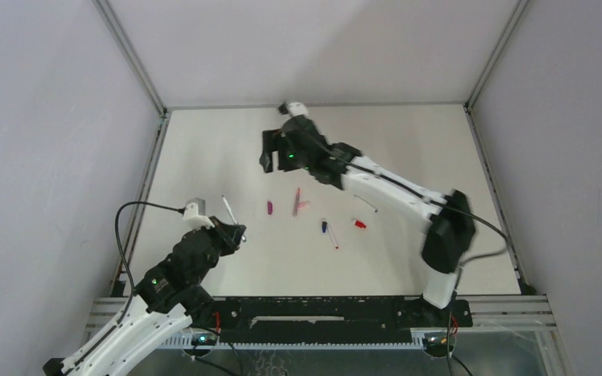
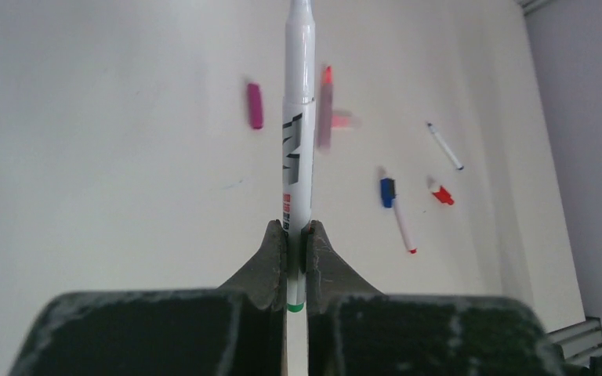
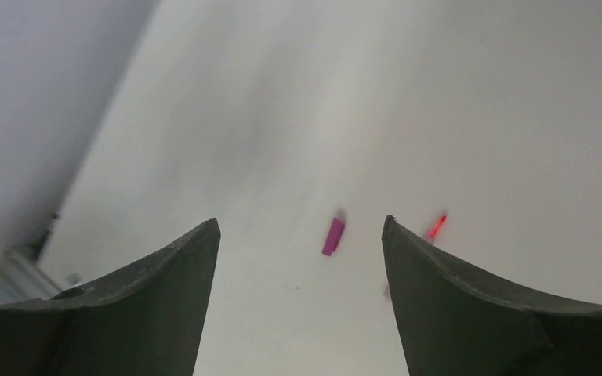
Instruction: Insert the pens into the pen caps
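Note:
My left gripper (image 2: 297, 235) is shut on the lower end of a white pen (image 2: 299, 117) with a green end, which lies crosswise to the jaws; from above it sits at the table's left (image 1: 235, 233). My right gripper (image 1: 269, 160) hangs open over the far middle, with a magenta cap (image 3: 333, 236) lying on the table below the gap between its fingers. On the table lie a pinkish-red pen (image 2: 325, 110) beside a pink cap (image 2: 343, 121), a blue cap (image 2: 388, 192) at the end of a white pen (image 2: 404, 227), a red cap (image 2: 441, 194) and a thin white pen (image 2: 445, 146).
The white table (image 1: 204, 149) is walled by grey panels on the left, back and right. A black rail (image 1: 321, 309) with both arm bases runs along the near edge. A cable (image 1: 125, 227) loops by the left arm.

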Robot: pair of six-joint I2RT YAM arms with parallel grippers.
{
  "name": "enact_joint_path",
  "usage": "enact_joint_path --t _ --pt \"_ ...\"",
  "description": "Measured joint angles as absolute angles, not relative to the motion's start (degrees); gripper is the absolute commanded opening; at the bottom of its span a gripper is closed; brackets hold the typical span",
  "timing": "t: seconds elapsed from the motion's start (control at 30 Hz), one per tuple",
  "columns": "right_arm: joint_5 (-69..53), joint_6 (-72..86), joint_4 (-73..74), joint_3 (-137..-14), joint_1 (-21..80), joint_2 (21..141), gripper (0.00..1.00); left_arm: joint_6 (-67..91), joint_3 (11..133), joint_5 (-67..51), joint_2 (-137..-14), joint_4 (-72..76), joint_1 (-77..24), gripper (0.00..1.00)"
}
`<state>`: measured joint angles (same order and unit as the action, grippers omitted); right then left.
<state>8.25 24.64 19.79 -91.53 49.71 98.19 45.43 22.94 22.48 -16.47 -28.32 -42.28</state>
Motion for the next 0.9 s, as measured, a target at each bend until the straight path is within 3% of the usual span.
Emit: enact_joint_path --t 0.1,0.27,0.67,0.9 --pt "9.1 24.84 28.8 -102.41 50.83 111.13 0.71 48.6 22.63 23.64 -16.4 -31.57 -42.24 0.0" --pt "8.75 25.56 38.87 -108.6 51.64 122.28 0.63 50.54 22.46 23.81 -16.49 -32.97 -42.24 0.0" --pt "5.78 28.32 44.14 -116.51 52.16 130.34 0.63 51.11 20.08 21.54 -15.7 -33.32 -42.24 0.0" --pt "5.69 30.24 45.45 -119.96 53.25 136.11 0.57 51.13 19.44 20.51 -14.74 -33.65 -42.24 0.0"
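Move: The purple pen cap lies on the table about 25 cm below the open right hand, some 6 cm to its left and 1 cm back. From that hand, the pink pen lies about 2 cm to the right and level fore and aft, and the pink cap about 4 cm to the right, also level. The blue cap lies 10 cm right and 7 cm back. From the left hand, the purple cap is about 13 cm ahead, 3 cm right and 15 cm below. Down onto the purple cap goes the right hand, sinking some 21 cm, fast at first and then more gently, and edging about 5 cm left as its wrist tips the fingers some 35 degrees steeper. Its fingers narrow partway but stay apart, stopping above the cap. The left hand keeps its grip on the white pen and sinks about 4 cm, tipping slightly down. ##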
